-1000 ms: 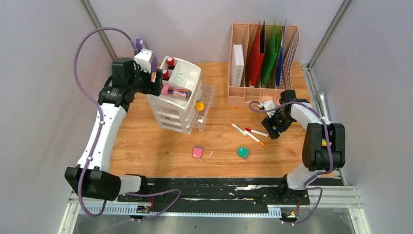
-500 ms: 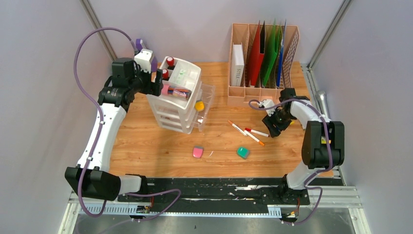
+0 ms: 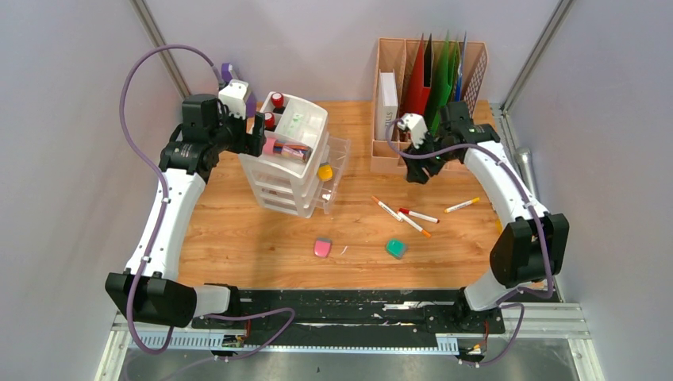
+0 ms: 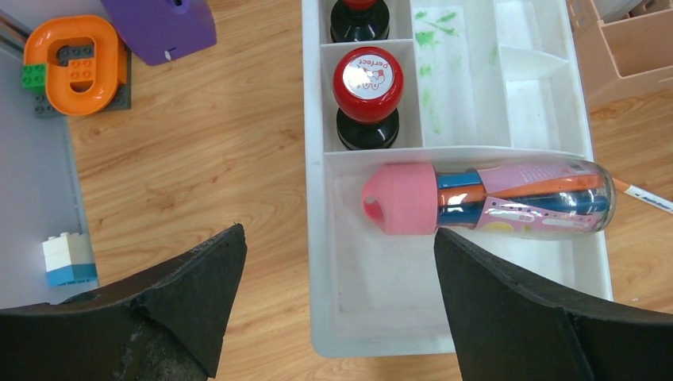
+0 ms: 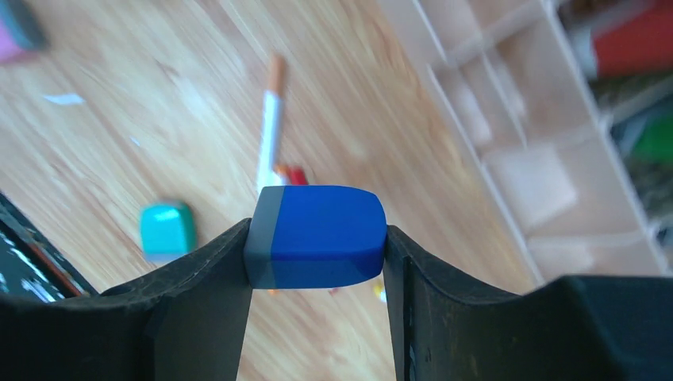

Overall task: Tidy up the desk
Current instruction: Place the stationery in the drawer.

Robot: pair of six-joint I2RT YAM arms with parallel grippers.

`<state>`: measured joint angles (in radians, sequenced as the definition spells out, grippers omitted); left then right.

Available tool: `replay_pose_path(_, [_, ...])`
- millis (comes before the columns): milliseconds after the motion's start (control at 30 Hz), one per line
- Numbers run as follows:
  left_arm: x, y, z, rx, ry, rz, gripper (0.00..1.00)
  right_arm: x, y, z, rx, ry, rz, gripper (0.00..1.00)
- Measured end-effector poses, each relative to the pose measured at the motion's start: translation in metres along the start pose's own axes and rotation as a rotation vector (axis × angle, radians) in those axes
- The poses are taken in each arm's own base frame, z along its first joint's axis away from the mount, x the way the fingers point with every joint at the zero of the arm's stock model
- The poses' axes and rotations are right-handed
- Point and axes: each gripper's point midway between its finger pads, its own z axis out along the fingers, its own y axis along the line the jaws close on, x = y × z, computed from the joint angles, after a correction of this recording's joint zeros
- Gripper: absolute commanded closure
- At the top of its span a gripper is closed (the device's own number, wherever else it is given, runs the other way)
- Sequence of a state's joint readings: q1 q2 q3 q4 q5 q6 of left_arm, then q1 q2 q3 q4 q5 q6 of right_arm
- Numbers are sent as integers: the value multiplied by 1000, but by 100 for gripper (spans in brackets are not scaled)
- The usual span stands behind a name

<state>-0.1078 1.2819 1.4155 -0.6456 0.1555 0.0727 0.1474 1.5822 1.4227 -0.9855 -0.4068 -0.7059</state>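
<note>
The desk (image 3: 238,230) is a light wood tabletop. My right gripper (image 3: 419,168) hangs above it in front of the file rack. In the right wrist view the right gripper (image 5: 317,238) is shut on a blue eraser (image 5: 316,236) with a grey end. My left gripper (image 3: 258,135) hovers at the left side of the white drawer unit (image 3: 294,159). Seen from the left wrist, the left gripper (image 4: 337,238) is open and empty over the top tray (image 4: 317,262). A clear tube of pens (image 4: 492,198) with a pink cap lies in that tray.
Three markers (image 3: 414,224) and a yellow pen (image 3: 462,205) lie mid-desk, with a pink eraser (image 3: 322,247) and a teal eraser (image 3: 396,248) nearer the front. A beige file rack (image 3: 424,95) stands at the back right. Toy bricks (image 4: 75,67) sit left of the drawers.
My right arm has lifted off the desk by the markers and swung back-left toward the file rack with the blue eraser. The yellow pen now shows. The left arm has not moved.
</note>
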Motion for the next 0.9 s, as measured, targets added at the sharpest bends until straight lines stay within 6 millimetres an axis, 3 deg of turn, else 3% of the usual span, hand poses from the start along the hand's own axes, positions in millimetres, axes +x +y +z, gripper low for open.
replay_pose_path(267, [0,1,0,-3,1,0,4,-137,76,0,-156,-300,-134,65])
replay_pose_path(400, [-2,2,-3,-10,1,0,3,-181,94,22,-198,-368,-167,65])
replay_pose_path(533, [-11,3,-7,-19,-19,3,3,-198,93,60,-211,-368,-169,64])
replay_pose_path(733, [-15,5,-9,-30,-27,5,3,-197,86,107,-188,-323,-179,63])
replay_pose_path(833, [-14,5,-10,-31,-22,4,3,-197,82,121,-170,-313,-189,58])
replay_pose_path(900, [-14,5,-10,-33,-20,4,3,-197,80,127,-155,-310,-200,46])
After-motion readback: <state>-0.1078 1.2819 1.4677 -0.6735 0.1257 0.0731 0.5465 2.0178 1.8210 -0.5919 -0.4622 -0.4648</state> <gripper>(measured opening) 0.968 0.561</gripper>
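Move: Under the left side of the right hand's way, the open clear drawer lies some 24 cm left and 8 cm ahead of that hand, about 8 cm lower; the blue eraser is already in its fingers. Inside it the yellow eraser sits 27 cm left, 8 cm ahead. The red marker lies 3 cm back with no sideways offset, the orange-tipped marker 10 cm left and 1 cm back, both 14 cm down. From the left hand the drawer is about 22 cm right, level fore-and-aft, 21 cm below. Carrying the blue eraser, still pinched in its fingers, the right hand swings left about 23 cm towards the open drawer, arching up some 8 cm and sinking back to nearly its starting height, while reaching forward about 8 cm, mostly in the second half. The wrist rolls its left side up by some 15 to 20 degrees and turns counter-clockwise about 15; the grip stays shut on the eraser. ##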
